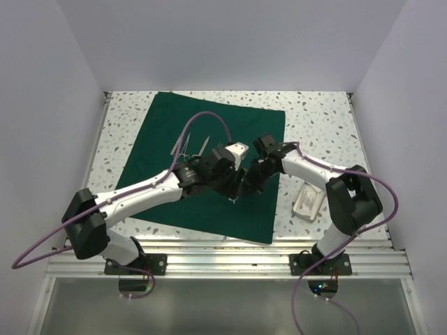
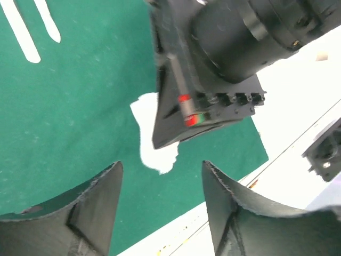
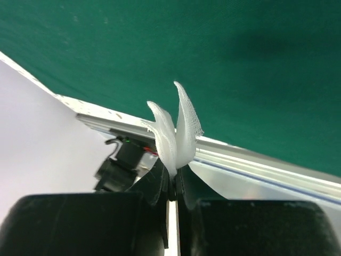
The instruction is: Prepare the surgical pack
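Observation:
The dark green drape lies spread over the middle of the table. Steel scissors and tweezers rest on its far part. My right gripper is shut on a white gauze square, whose folded edges stick up past the fingertips. In the left wrist view the same gauze shows as a white patch under the black right gripper, over the drape's near right part. My left gripper stands open close beside it, nothing between its fingers. Both grippers meet over the drape's near right part, left gripper and right gripper.
A small shiny metal tray sits on the speckled tabletop right of the drape, beside the right arm's elbow. The aluminium rail runs along the near edge, close below the drape's front hem. White walls enclose the table on three sides.

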`<control>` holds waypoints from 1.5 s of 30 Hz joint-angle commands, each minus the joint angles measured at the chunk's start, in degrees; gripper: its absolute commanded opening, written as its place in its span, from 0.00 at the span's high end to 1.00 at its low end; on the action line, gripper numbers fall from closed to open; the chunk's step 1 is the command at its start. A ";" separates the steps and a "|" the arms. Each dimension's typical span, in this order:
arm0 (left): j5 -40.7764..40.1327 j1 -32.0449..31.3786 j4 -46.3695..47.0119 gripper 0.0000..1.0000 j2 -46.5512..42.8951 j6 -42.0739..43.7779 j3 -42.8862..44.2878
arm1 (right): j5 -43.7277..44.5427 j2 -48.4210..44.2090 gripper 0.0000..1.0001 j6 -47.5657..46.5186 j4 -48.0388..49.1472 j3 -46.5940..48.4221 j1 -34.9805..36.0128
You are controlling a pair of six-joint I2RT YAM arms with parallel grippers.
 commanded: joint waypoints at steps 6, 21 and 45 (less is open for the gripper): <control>5.20 9.12 3.12 0.33 -13.76 0.63 -5.28 | -7.41 -9.29 1.00 -19.38 1.01 -2.95 -8.97; 13.81 15.54 8.92 0.33 -25.73 2.12 -19.35 | -4.28 -19.95 1.00 -57.12 -24.57 -3.48 -35.88; 24.36 26.53 9.09 0.33 -30.48 6.43 -23.13 | -5.68 4.76 1.00 -59.93 -30.03 0.39 -47.22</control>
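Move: The right hand holds the last gauze, with the open left gripper right beside it. The metal tray it is bound for lies about 24 cm to its right, level with it fore and aft, some 9 cm below. Gauze already piled in the tray's far end is about 28 cm right and 5 cm ahead; the scalpels lie about 15 cm ahead and 2 cm left. From the left hand the tray is roughly 24 cm right, 1 cm ahead and 14 cm below. Rightward in a low arc, the right hand carries the gauze about 24 cm off the green cloth to the tray, rising some 5 cm, then sinking about 7 cm; its fingers stay shut while the wrist swings them forward some 25 degrees and back. The left hand, already open, withdraws about 12 cm left and ends slightly higher. ##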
